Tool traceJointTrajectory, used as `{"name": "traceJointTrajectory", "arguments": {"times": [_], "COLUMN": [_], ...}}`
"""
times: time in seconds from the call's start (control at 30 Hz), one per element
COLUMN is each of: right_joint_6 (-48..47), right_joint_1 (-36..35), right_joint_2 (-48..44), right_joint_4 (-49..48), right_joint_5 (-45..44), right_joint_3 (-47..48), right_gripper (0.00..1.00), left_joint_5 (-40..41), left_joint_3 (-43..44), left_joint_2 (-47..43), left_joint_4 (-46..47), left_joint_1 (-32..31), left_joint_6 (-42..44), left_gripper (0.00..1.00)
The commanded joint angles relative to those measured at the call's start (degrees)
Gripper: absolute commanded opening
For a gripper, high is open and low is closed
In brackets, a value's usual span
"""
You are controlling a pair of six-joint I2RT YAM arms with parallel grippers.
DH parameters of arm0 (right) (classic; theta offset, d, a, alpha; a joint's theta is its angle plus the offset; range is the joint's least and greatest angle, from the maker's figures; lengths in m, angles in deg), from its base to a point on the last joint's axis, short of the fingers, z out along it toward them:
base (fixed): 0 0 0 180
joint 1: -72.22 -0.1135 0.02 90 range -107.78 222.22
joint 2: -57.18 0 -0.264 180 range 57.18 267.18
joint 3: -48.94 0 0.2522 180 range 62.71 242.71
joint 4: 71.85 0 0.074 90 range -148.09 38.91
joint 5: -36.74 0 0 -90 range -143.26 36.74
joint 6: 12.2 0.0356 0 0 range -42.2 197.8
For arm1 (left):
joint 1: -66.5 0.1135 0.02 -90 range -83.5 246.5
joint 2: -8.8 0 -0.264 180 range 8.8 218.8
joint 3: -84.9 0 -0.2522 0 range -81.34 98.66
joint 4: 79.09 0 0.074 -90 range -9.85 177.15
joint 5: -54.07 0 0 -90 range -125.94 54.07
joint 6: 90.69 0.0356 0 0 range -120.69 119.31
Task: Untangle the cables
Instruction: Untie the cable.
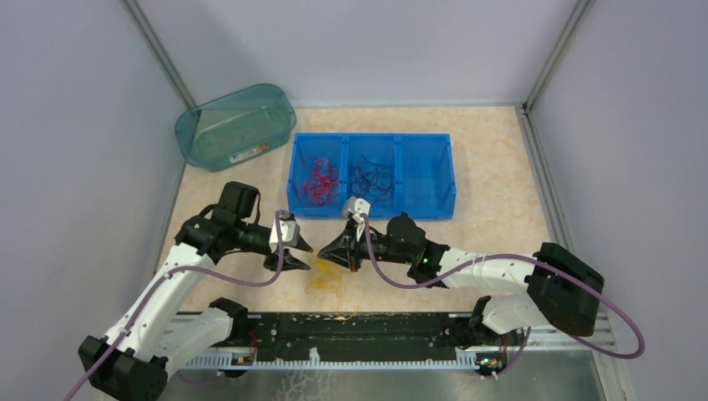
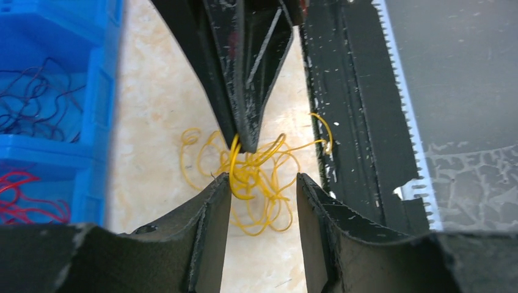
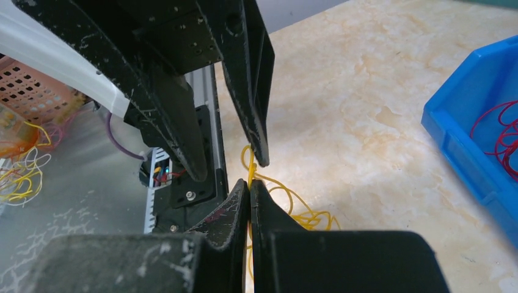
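A tangle of yellow cables [image 2: 259, 183] lies on the table between my two grippers, faint in the top view [image 1: 326, 280]. My right gripper [image 3: 250, 183] is shut on a yellow strand and holds still above the tangle [image 2: 244, 143]. My left gripper [image 2: 264, 180] faces it, jaws apart, with yellow loops between the fingers and one loop touching the left finger [image 2: 217, 201]. Both grippers meet tip to tip, left [image 1: 299, 255] and right [image 1: 338, 255]. Red cables [image 1: 320, 180] and dark cables [image 1: 371, 180] lie in separate compartments of the blue tray [image 1: 455, 180].
A teal plastic bin [image 1: 236, 125] sits at the back left. The black toothed rail [image 1: 351, 338] runs along the near edge, just right of the yellow tangle in the left wrist view [image 2: 348, 122]. Grey walls close in the table on three sides.
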Motion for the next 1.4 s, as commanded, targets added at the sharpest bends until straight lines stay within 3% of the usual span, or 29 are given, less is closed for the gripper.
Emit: {"name": "traceJointTrajectory", "arguments": {"times": [0.0, 0.23, 0.33, 0.53, 0.8, 0.87, 0.97, 1.17, 1.37], "right_joint_6": [0.0, 0.1, 0.1, 0.0, 1.2, 1.8, 3.3, 3.0, -1.6], "right_joint_1": [0.3, 0.4, 0.4, 0.3, 0.4, 0.4, 0.4, 0.4, 0.4], "right_joint_2": [-1.7, -1.8, -2.2, -2.9, -5.4, -6.7, -9.4, -14.6, -16.1], "right_joint_4": [-4.9, -5.1, -4.9, -3.8, -2.8, -2.6, -1.8, 1.1, -2.4], "right_joint_5": [-0.7, -1.2, -1.8, -1.9, -5.2, -7.2, -13.0, -20.5, -17.0], "right_joint_3": [0.1, -0.5, -1.0, -1.1, -4.7, -6.1, -7.9, -8.7, -6.3], "right_gripper": [0.00, 0.00, 0.00, 0.00, 0.01, 0.09, 0.31, 0.33, 0.60], "left_joint_5": [-3.3, 4.6, 7.6, 12.7, 16.0, 15.8, 15.4, 13.5, 7.5], "left_joint_3": [-1.4, -1.8, -2.2, -2.6, 2.8, 4.0, 5.0, 6.5, 13.8], "left_joint_2": [-0.8, -0.8, -1.6, -2.6, -3.5, -4.0, -5.3, -8.8, -7.4], "left_joint_4": [3.0, 7.6, 10.4, 13.1, 11.4, 10.2, 9.2, 12.3, 15.1], "left_joint_1": [-2.4, -3.6, -3.7, -3.9, -3.9, -3.9, -4.0, -3.9, -4.0], "left_joint_6": [-5.0, -8.4, -8.3, -8.1, -1.4, 0.4, 2.7, 1.8, -6.0], "left_gripper": [0.47, 0.17, 0.10, 0.03, 0.00, 0.00, 0.00, 0.00, 0.00]}}
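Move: The yellow cable's raised loop is pinched in the shut right fingers, right at that hand's point; it lies 2 cm to the right of the half-open left fingers, about 1 cm ahead and level. The rest, the yellow tangle, sits roughly 15 cm below the left hand, 3 cm to its right and 1 cm ahead. The red cable in the blue box is some 27 cm ahead of the left hand, 14 cm below, sideways level. The yellow cable's loop, still held by the right fingers, is pinched by the closing left fingers, which carry it about 5 cm forward, then up some 9 cm with the wrist rolling nearly 30 degrees. The right hand holds almost still until the left has shut, then opens to about half, lets go and draws off to the right and a little forward. ##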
